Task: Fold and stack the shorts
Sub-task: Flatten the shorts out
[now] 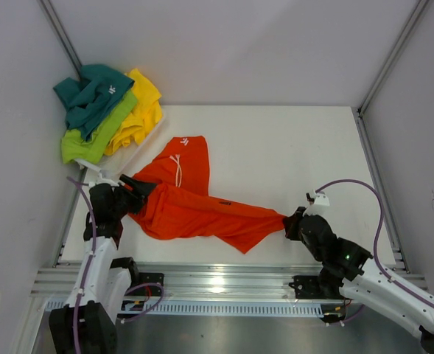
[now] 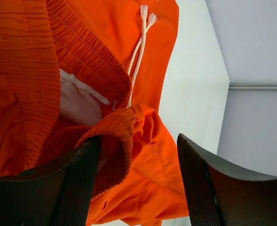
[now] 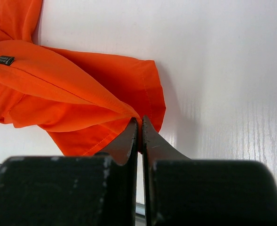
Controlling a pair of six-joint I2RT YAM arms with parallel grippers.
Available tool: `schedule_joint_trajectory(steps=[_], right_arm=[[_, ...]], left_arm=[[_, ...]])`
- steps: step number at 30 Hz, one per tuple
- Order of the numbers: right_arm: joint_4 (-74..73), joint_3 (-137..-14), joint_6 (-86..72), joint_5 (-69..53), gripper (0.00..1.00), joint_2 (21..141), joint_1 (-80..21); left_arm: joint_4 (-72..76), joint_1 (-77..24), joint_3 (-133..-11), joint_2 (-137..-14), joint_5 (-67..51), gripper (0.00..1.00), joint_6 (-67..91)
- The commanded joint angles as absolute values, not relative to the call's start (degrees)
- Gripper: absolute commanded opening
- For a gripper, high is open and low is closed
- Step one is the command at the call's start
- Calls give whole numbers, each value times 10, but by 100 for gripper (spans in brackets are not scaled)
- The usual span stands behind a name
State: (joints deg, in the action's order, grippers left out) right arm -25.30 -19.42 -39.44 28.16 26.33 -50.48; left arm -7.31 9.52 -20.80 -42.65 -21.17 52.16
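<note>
Orange shorts lie stretched across the near half of the white table, waistband to the left and a leg pulled to the right. My left gripper is at the waistband end, its jaws apart around bunched fabric. In the left wrist view the elastic waistband curls over one of the fingers of the left gripper, and the white drawstring hangs above. My right gripper is shut on the leg hem. The right wrist view shows that gripper pinching the orange shorts.
A heap of teal shorts, lime green shorts and yellow shorts sits in the far left corner. Grey walls enclose the table on three sides. An aluminium rail runs along the near edge.
</note>
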Motion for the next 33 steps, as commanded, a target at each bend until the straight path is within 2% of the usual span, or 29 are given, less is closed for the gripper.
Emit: schedule_joint_trajectory(steps=[1, 10, 14, 19, 26, 33], right_arm=[[-252, -209, -402, 302, 0, 258, -504], [-251, -208, -400, 304, 0, 256, -504], [-250, -207, -400, 302, 0, 253, -504], [-252, -207, -399, 303, 0, 250, -504], [-255, -206, -400, 303, 0, 243, -504], [-254, -207, -400, 302, 0, 243, -504]], left_arm=[[-24, 105, -190, -424, -210, 70, 574], [-54, 112, -188, -417, -207, 70, 664], [-141, 113, -249, -436, -172, 62, 677], [-130, 120, -248, -427, -156, 57, 691], [-104, 123, -255, -444, -156, 41, 683], [-55, 124, -236, -487, -198, 39, 688]])
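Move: The raised fold of the shorts' waistband is about 2 cm ahead of the left hand, 1 cm to its left and 1 cm lower. The drawstring lies some 7 cm ahead, 8 cm right and 7 cm below, and the clothes bin roughly 14 cm ahead and 10 cm left, a little lower. From the right hand, pinching the far end of the shorts, that fold is about 42 cm left and 10 cm ahead, near level. Left hand eases 2 cm left, slightly forward, rolling left-side-down, half-closing around the waistband fold; right keeps its pinch. ##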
